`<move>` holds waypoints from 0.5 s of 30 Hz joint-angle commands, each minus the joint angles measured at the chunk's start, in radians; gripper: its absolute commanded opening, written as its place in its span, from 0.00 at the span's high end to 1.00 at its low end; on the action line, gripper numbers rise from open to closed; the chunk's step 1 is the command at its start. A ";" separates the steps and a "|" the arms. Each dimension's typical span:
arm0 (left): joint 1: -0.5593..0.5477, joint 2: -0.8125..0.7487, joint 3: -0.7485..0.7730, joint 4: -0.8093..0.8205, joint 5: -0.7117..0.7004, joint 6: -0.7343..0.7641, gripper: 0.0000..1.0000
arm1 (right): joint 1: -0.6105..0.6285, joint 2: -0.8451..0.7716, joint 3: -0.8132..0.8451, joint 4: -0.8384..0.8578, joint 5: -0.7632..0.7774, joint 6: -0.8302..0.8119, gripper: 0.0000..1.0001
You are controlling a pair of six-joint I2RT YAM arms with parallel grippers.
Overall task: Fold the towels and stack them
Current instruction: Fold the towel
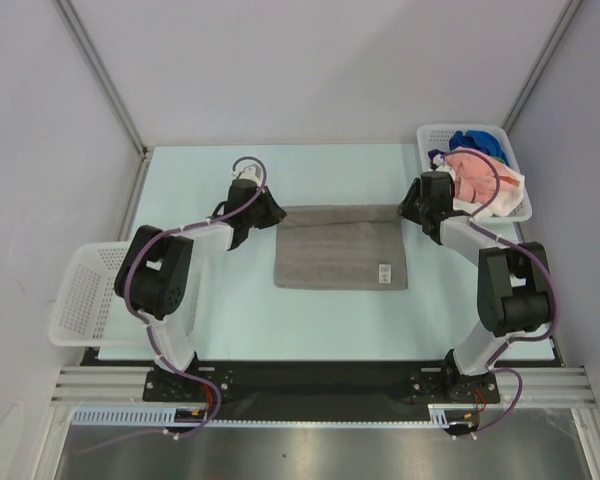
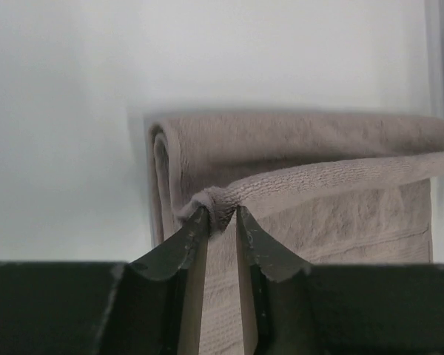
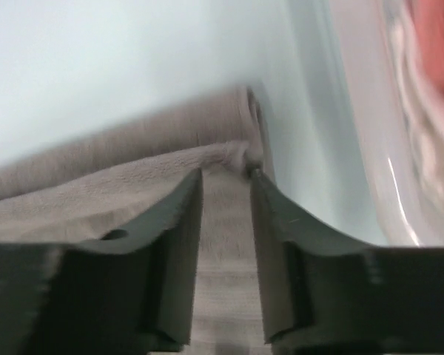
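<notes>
A grey towel [image 1: 340, 248] lies folded in the middle of the table, with a small white tag [image 1: 384, 271] near its front right corner. My left gripper [image 1: 270, 212] is at its far left corner. In the left wrist view the jaws [image 2: 222, 214] stand a little apart, with the bunched corner of the grey towel [image 2: 296, 148] wedged between the tips and its top edge lifted. My right gripper [image 1: 408, 208] is at the far right corner. Its jaws [image 3: 228, 174] stand apart, and the corner of the grey towel [image 3: 133, 170] lies just past the tips.
A white lattice basket [image 1: 525, 205] at the back right holds a pink towel [image 1: 470, 172], a blue towel [image 1: 480, 140] and a white one [image 1: 507, 183]. Another white basket [image 1: 80, 300] hangs off the table's left edge. Grey walls close in both sides.
</notes>
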 commanded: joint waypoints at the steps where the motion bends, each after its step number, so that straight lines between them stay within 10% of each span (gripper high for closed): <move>1: -0.014 -0.103 -0.092 0.095 -0.068 -0.019 0.73 | 0.004 -0.095 -0.073 0.053 0.025 0.031 0.57; 15: -0.158 -0.183 -0.010 -0.265 -0.329 -0.162 0.55 | 0.043 -0.060 -0.004 -0.162 0.095 0.060 0.41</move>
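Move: The pulled-back towel edge is still at both hands' fingertips. Its landing line across the lower layer is some 4 cm back of each hand, about 5 cm below the left and 7 below the right. The far fold lies about 7 cm ahead of the left hand, the towel's near-left corner 20 cm back. From the right hand, the tag is about 16 cm back and 5 left, the basket of clothes 16 ahead and 23 right. Back towards the bases both hands carry on together, the left about 4.5 cm and the right about 3.5, slowing to nearly a stop over the lower layer. The already loosening fingers spread plainly wider and let the towel edge go; the left hand lifts about a centimetre and turns slightly counter-clockwise. ##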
